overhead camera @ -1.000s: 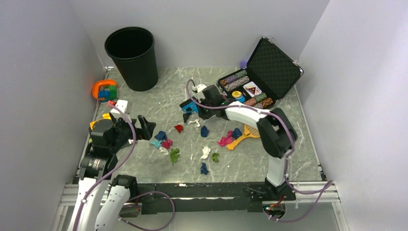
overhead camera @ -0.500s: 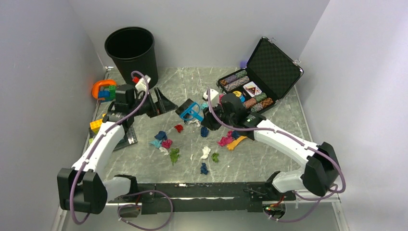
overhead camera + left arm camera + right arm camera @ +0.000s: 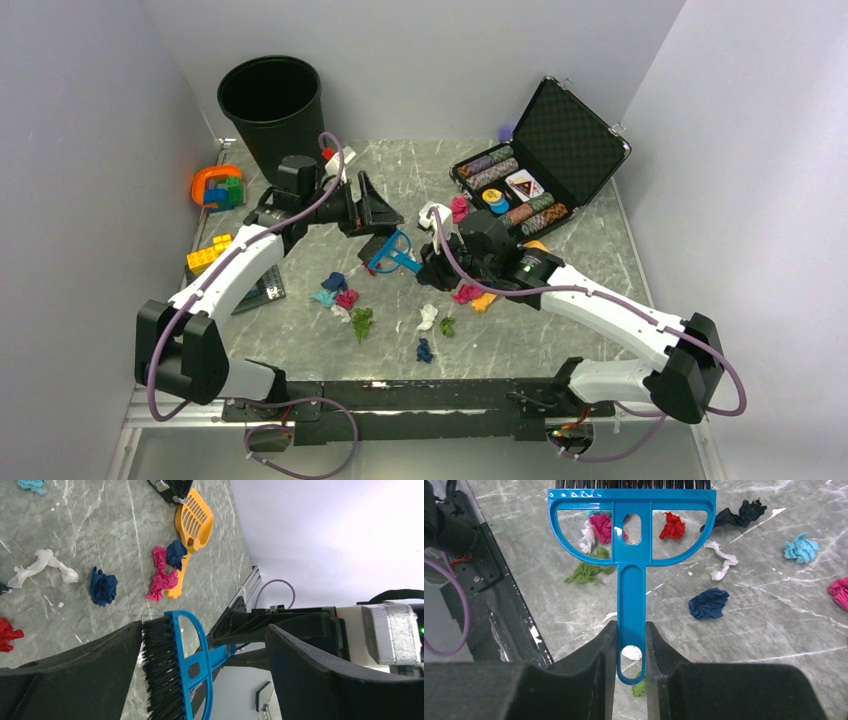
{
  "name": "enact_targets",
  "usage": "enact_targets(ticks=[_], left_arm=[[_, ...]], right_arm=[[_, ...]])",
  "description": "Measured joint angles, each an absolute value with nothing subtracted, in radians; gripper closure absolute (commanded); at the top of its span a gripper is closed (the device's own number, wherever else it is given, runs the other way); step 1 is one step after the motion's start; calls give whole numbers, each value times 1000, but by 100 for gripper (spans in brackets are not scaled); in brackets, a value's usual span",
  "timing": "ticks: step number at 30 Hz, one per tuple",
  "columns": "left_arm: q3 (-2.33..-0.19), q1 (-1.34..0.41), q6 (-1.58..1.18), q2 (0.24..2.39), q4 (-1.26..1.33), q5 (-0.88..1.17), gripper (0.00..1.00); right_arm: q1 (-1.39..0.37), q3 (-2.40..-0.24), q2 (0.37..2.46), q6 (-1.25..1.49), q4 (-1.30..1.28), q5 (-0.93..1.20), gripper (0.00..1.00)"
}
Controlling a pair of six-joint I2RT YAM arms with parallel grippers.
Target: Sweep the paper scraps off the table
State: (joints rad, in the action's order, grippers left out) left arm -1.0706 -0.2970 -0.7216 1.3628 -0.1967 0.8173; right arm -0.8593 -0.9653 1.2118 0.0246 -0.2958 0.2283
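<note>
Paper scraps in pink, teal, green, white and dark blue lie scattered over the middle of the table. My right gripper is shut on the handle of a blue hand brush, bristles pointing away from it. The right wrist view shows the handle clamped in the right gripper, with the brush above red and dark blue scraps. My left gripper is open. In its wrist view the brush head sits between the left gripper's wide fingers, bristles facing one finger.
A black bin stands at the back left. An open case of poker chips sits at the back right. Toy bricks lie along the left edge. An orange dustpan lies by pink scraps, mostly under my right arm from above.
My left arm swung from the left edge to the middle, bringing its open fingers around the brush head. My right arm rose and carried the brush toward the middle.
</note>
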Motion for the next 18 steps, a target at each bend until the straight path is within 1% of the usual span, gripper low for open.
enact_targets(ticks=[5, 9, 12, 14, 16, 18], left_arm=[[-1059, -301, -722, 1368, -213, 818, 2], [-1034, -301, -723, 1368, -213, 822, 4], [-996, -301, -744, 1368, -199, 843, 12], [-970, -303, -760, 1369, -187, 862, 19], [-955, -307, -776, 1370, -172, 880, 27], [-944, -310, -789, 1370, -152, 897, 37]], right_arm=[[-864, -960, 1202, 23, -294, 179, 81], [-864, -952, 1174, 11, -296, 135, 81], [-867, -952, 1161, 1, -292, 109, 81], [-873, -952, 1161, -4, -290, 95, 81], [-879, -951, 1161, -9, -290, 83, 81], [-886, -950, 1161, -13, -290, 81, 81]])
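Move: My right hand holds the blue brush by its handle. The head is about 5 cm back from my open left hand, level sideways and 7 cm below. On the table some 21 cm under my left hand, a red scrap lies 3 cm ahead and 4 cm left, a navy scrap 2 cm ahead and 6 cm right. From my right hand, the left gripper is about 9 cm ahead, 7 cm left and 4 cm higher. I sink my left hand about 3.5 cm and draw it back nearly 3 cm, down around the brush head, rolling it some 10 degrees about its own fingers and starting to close them, still well open. My right hand keeps its grip on the handle and offers the brush, easing a centimetre or so right, forward and up while its fingers swing slightly clockwise. ##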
